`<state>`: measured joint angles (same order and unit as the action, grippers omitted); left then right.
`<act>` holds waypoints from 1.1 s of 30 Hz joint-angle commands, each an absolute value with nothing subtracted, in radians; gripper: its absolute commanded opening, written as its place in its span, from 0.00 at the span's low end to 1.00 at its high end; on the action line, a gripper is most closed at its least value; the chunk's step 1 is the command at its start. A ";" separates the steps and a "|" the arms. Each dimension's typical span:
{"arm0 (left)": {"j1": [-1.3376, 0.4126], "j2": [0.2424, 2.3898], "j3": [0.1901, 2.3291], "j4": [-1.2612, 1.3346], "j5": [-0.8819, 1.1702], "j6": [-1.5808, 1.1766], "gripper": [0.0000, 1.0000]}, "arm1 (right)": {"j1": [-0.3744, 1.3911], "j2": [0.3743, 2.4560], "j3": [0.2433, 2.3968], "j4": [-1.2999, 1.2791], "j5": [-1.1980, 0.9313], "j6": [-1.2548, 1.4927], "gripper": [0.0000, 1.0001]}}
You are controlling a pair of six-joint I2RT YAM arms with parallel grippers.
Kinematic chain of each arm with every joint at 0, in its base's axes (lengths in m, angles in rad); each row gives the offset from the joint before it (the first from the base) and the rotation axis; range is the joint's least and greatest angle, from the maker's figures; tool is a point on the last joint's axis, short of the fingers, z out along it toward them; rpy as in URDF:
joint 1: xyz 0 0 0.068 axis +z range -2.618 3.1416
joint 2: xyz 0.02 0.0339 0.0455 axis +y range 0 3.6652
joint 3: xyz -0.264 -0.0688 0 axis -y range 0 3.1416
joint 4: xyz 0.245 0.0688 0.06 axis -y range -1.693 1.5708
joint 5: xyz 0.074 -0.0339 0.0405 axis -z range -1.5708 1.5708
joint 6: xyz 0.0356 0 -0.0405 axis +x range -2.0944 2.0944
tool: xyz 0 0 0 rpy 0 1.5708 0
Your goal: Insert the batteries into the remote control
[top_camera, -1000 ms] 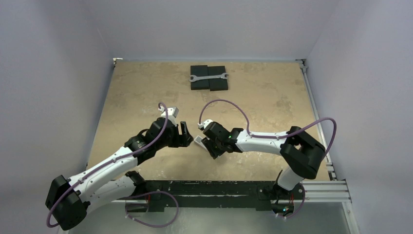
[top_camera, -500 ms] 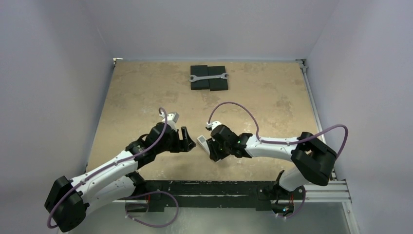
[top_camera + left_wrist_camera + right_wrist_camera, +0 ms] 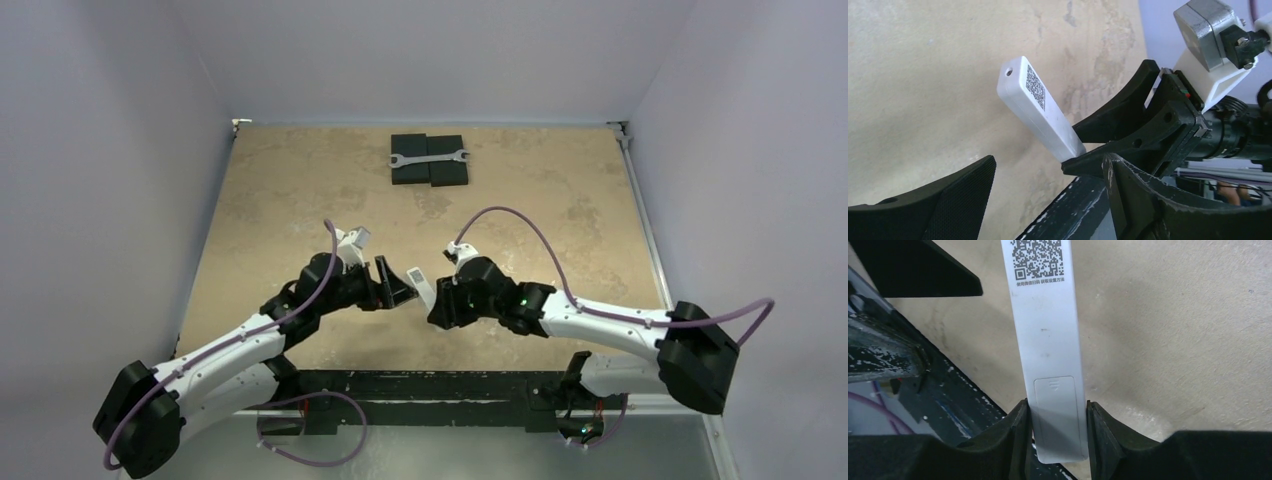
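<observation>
The remote control (image 3: 1048, 340) is a slim white handset held above the table with its back up, showing a QR code and a closed battery cover (image 3: 1057, 400). My right gripper (image 3: 1058, 412) is shut on its cover end. In the top view the remote control (image 3: 418, 283) points from the right gripper (image 3: 437, 300) toward the left gripper (image 3: 392, 285). In the left wrist view the remote control (image 3: 1040, 107) hangs just beyond my open left gripper (image 3: 1048, 165), which holds nothing. The batteries are out of view.
A metal wrench (image 3: 428, 158) lies on black pads (image 3: 410, 175) at the back of the table. A black rail (image 3: 450, 385) runs along the near edge, just below the remote. Grey walls close in both sides.
The right arm has risen a little and turned the remote toward the left gripper. The left gripper has edged closer and opened its jaws wider.
</observation>
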<state>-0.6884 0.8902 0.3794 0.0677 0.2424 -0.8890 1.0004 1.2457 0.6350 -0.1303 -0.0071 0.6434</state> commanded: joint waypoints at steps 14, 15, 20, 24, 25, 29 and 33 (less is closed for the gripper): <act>-0.607 0.890 0.282 0.641 0.543 -1.129 0.80 | 0.911 0.914 0.483 0.187 -0.229 0.865 0.00; -0.607 0.888 0.279 0.662 0.550 -1.138 0.80 | 0.908 0.907 0.475 0.213 -0.243 0.879 0.00; -0.606 0.873 0.283 0.685 0.568 -1.151 0.80 | 0.895 0.888 0.442 0.337 -0.340 0.936 0.00; -0.606 0.877 0.280 0.713 0.582 -1.170 0.80 | 0.891 0.892 0.405 0.459 -0.406 0.992 0.00; -0.606 0.877 0.276 0.729 0.585 -1.180 0.80 | 0.891 0.896 0.396 0.493 -0.422 1.007 0.00; -0.606 0.883 0.273 0.776 0.597 -1.204 0.80 | 0.891 0.920 0.367 0.615 -0.479 1.055 0.00; -0.606 0.891 0.272 0.820 0.611 -1.228 0.79 | 0.891 0.939 0.344 0.700 -0.507 1.097 0.00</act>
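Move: The remote is already in the right hand's fingers, back side up, held by its battery-cover end and clear of the table. Its middle lies about 3 cm ahead, 2 cm left and 2 cm above that hand; the open left gripper waits some 7 cm to its left, 4 cm farther out and 5 cm higher. From the left hand, the remote's middle is roughly 5 cm right, 1 cm back and 3 cm below, with the right gripper about 7 cm right, 4 cm back and 5 cm below. The right hand keeps its pinch on the cover end and lifts the remote about 13 cm, first straight up, then also easing back some 4 cm, while it rolls some 45 degrees so its fingers swing from slanting down to nearly level, pointing left. The left hand rises alongside and closes in on the remote, shifting slightly right and back as it rolls the opposite way until its fingers are also about level, and they stay wide open. ##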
